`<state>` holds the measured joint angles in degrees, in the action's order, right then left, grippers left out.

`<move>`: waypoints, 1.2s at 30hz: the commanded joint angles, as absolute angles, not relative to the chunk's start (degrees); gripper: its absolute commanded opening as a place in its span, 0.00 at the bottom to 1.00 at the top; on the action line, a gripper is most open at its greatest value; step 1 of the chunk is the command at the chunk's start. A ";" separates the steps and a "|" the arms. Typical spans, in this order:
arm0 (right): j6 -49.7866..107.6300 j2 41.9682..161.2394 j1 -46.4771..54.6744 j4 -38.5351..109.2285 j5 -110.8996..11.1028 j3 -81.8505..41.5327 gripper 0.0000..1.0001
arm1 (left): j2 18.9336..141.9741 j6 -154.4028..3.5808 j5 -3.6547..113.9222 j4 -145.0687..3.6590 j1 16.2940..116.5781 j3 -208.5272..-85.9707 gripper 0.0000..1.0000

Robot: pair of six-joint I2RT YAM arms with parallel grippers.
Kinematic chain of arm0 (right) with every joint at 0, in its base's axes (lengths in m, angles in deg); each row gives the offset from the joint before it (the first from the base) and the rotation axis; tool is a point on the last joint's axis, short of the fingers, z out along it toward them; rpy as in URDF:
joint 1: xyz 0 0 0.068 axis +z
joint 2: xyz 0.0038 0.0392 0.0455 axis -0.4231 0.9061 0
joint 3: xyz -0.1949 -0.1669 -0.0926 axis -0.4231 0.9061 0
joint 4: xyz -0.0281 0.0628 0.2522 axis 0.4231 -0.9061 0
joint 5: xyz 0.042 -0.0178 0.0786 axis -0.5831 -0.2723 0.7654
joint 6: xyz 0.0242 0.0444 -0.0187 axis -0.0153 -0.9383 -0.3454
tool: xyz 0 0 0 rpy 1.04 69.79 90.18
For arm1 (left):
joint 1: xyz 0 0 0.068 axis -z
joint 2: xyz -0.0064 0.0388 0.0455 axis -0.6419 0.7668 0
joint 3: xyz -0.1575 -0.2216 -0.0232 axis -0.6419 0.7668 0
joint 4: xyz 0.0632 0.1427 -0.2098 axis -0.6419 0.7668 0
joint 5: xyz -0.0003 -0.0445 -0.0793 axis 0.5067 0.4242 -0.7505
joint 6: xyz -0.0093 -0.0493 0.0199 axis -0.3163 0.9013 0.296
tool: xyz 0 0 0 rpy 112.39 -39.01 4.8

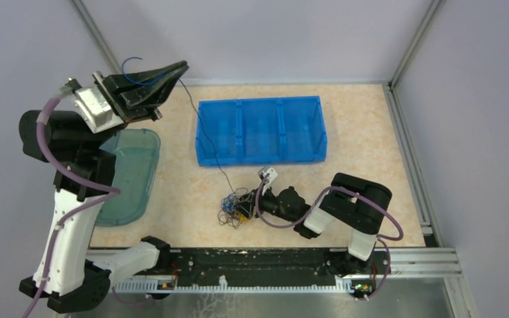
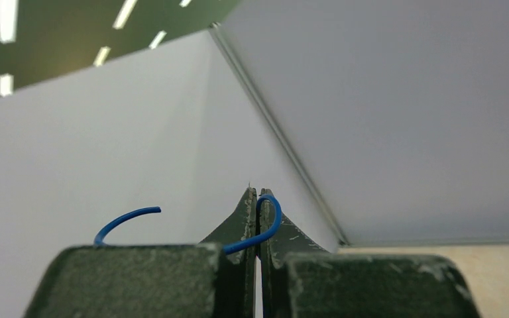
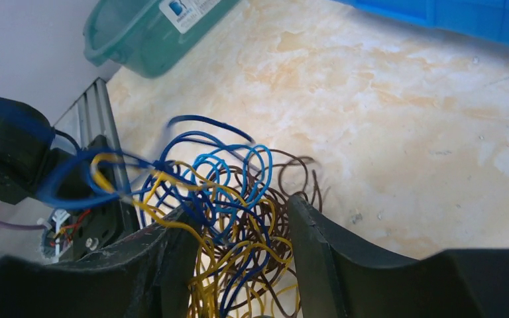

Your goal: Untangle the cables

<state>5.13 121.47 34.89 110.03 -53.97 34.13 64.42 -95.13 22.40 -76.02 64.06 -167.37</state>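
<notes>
The cables form a small tangle (image 1: 235, 207) of blue, yellow and dark brown wires on the table in front of the blue tray. My right gripper (image 1: 249, 203) lies low at it. In the right wrist view its jaws (image 3: 238, 209) stand apart with the tangle (image 3: 238, 248) loose between the fingers. My left gripper (image 1: 184, 66) is raised high at the back left, shut on a blue cable (image 2: 272, 225) whose end curls over the finger (image 1: 131, 66). A thin taut strand (image 1: 202, 126) runs from it down to the tangle.
A blue three-compartment tray (image 1: 258, 159) sits at the back centre. A teal container (image 1: 132, 172) lies at the left, under the left arm. An aluminium rail (image 1: 272, 255) runs along the near edge. Walls close in on three sides.
</notes>
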 commanded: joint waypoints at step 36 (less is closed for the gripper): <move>15.30 82.99 35.31 84.15 -66.56 36.24 0.74 | 64.91 -110.74 34.20 -89.07 64.37 -153.64 0.00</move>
<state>13.65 86.80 34.89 86.79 -63.63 38.00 66.74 -108.75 34.25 -88.57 64.06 -156.31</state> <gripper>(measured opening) 0.742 0.015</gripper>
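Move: Nearly straight below the left hand, which already pinches the blue cable, sits the cable pile, about 59 cm down and 5 cm to the right. The blue box's middle is some 30 cm ahead and 14 cm right of that hand; the green basin, 13 cm ahead and 28 cm left, both about 57 cm down. The pile's middle is about 2 cm left and 3 cm below the right hand, whose fingers are half open among its cables; the box is 30 cm ahead, 6 cm right. Keeping its shut pinch on the blue cable, the left hand pulls up about 15 cm, drifting left and a little back as the wrist tips up some 30 degrees, then swings down and forward, ending some 7 cm farther out. The right hand eases right and slightly down, opening wider, then backs out of the pile, rising to about 10 cm above its start and 5.5 cm right. ##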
